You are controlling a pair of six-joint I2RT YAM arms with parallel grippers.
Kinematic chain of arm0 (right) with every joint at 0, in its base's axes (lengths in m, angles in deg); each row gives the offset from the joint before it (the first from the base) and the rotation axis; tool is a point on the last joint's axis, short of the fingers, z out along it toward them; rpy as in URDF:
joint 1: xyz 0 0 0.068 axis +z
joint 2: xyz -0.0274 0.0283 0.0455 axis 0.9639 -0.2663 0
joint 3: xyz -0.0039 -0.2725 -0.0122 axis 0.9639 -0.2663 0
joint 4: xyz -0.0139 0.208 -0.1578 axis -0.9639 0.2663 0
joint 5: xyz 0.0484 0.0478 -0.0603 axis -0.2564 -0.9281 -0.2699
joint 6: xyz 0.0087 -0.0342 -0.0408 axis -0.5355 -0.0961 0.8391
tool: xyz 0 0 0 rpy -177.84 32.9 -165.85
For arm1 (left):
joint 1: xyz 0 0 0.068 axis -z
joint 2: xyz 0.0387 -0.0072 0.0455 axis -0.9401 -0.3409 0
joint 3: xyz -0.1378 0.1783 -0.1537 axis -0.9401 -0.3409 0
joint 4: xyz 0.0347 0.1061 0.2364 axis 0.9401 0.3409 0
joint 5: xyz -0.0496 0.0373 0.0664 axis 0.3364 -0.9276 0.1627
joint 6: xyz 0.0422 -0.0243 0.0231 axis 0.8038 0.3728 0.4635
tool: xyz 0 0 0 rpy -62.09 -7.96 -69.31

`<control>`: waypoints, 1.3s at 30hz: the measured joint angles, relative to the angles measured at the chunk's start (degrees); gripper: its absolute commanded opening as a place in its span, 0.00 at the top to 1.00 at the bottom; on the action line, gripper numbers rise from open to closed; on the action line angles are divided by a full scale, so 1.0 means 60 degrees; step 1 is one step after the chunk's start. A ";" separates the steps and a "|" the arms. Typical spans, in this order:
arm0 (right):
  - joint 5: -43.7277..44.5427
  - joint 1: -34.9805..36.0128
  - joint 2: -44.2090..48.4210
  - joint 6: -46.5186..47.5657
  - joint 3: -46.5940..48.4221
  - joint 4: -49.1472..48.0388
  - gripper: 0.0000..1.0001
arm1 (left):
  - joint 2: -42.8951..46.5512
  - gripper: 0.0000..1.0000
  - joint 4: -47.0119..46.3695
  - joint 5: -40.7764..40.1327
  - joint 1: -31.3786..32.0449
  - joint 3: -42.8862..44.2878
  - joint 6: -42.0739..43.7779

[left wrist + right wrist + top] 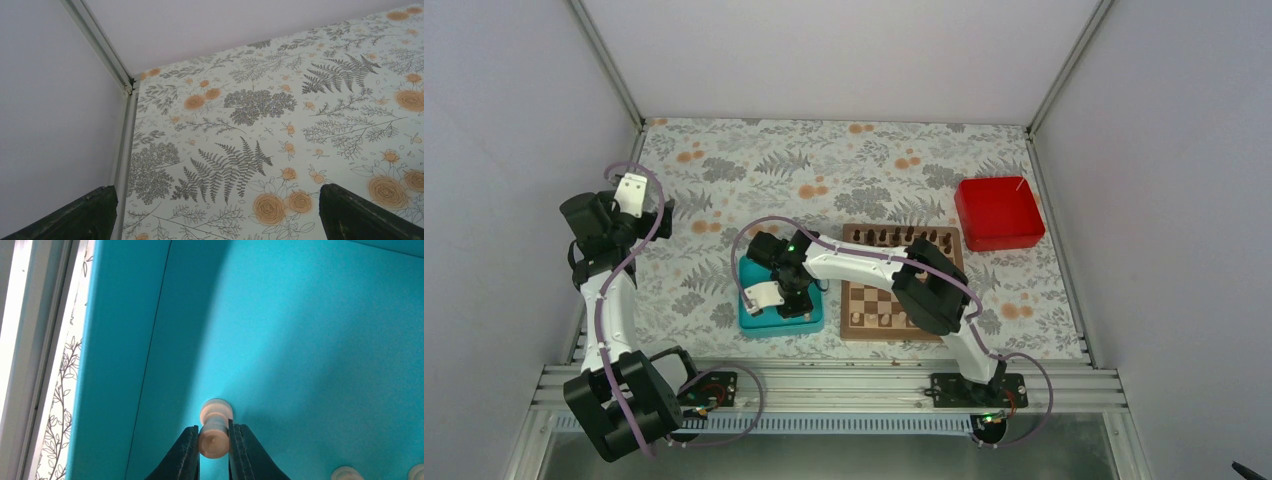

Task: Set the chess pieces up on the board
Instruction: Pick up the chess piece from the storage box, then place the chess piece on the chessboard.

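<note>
In the right wrist view my right gripper [214, 430] is shut on a pale beige chess piece [215, 440] that stands on the floor of the teal tray [300, 340]. Two more pale pieces [346, 473] show at the bottom right edge. From above, the right gripper [774, 295] reaches down into the tray [754, 320], left of the board [869, 300]. A few pale pieces [879, 320] stand on the board's near row. My left gripper [631, 190] hangs open at the far left, holding nothing.
Dark brown chessmen [894, 237] line the board's far row. A red box [998, 212] sits at the back right. The left wrist view shows only the floral tablecloth [250, 125] and the enclosure's corner post [125, 85] between the open left gripper [220, 200].
</note>
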 measured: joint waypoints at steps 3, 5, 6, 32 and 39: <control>0.0087 0.0000 0.0051 -0.0011 0.0000 0.0007 0.92 | 0.0000 0.00 0.0000 0.0004 -0.0018 0.0000 0.0000; 0.0182 -0.0011 0.0160 -0.0029 0.0007 0.0026 0.92 | 0.0004 0.00 0.0000 0.0004 -0.0040 0.0000 0.0000; 0.0226 -0.0018 0.0244 -0.0044 0.0022 0.0051 0.92 | 0.0000 0.00 0.0000 0.0004 -0.0047 0.0000 0.0000; 0.0346 -0.5275 0.7683 -0.0113 -0.4645 0.0455 0.92 | 0.0000 0.00 0.0011 0.0004 -0.0058 0.0000 0.0000; 0.0415 -0.7774 0.9570 0.0517 -0.6655 0.0998 0.92 | 0.0000 0.00 0.0015 0.0007 -0.0058 0.0000 -0.0004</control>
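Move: The pale chess piece is already pinched in the right hand, just above the storage box floor. The chessboard it is bound for has its middle about 26 cm to the right and 6 cm ahead, some 2 cm lower. One pale piece stands some 6 cm ahead and 2 cm right, another 5 cm right and 1 cm back. From the left hand, the board's middle is about 54 cm right, 11 cm back and 20 cm below. The pale piece, kept pinched between the right fingertips, is lifted out of the teal box, first nearly straight up, then slanting forward, some 14 cm in all. The hand then sweeps fast to the right, roughly 32 cm, until it is above the right half of the chessboard, sinking a few centimetres and easing slightly back at the end, while turning about 45 degrees clockwise. ##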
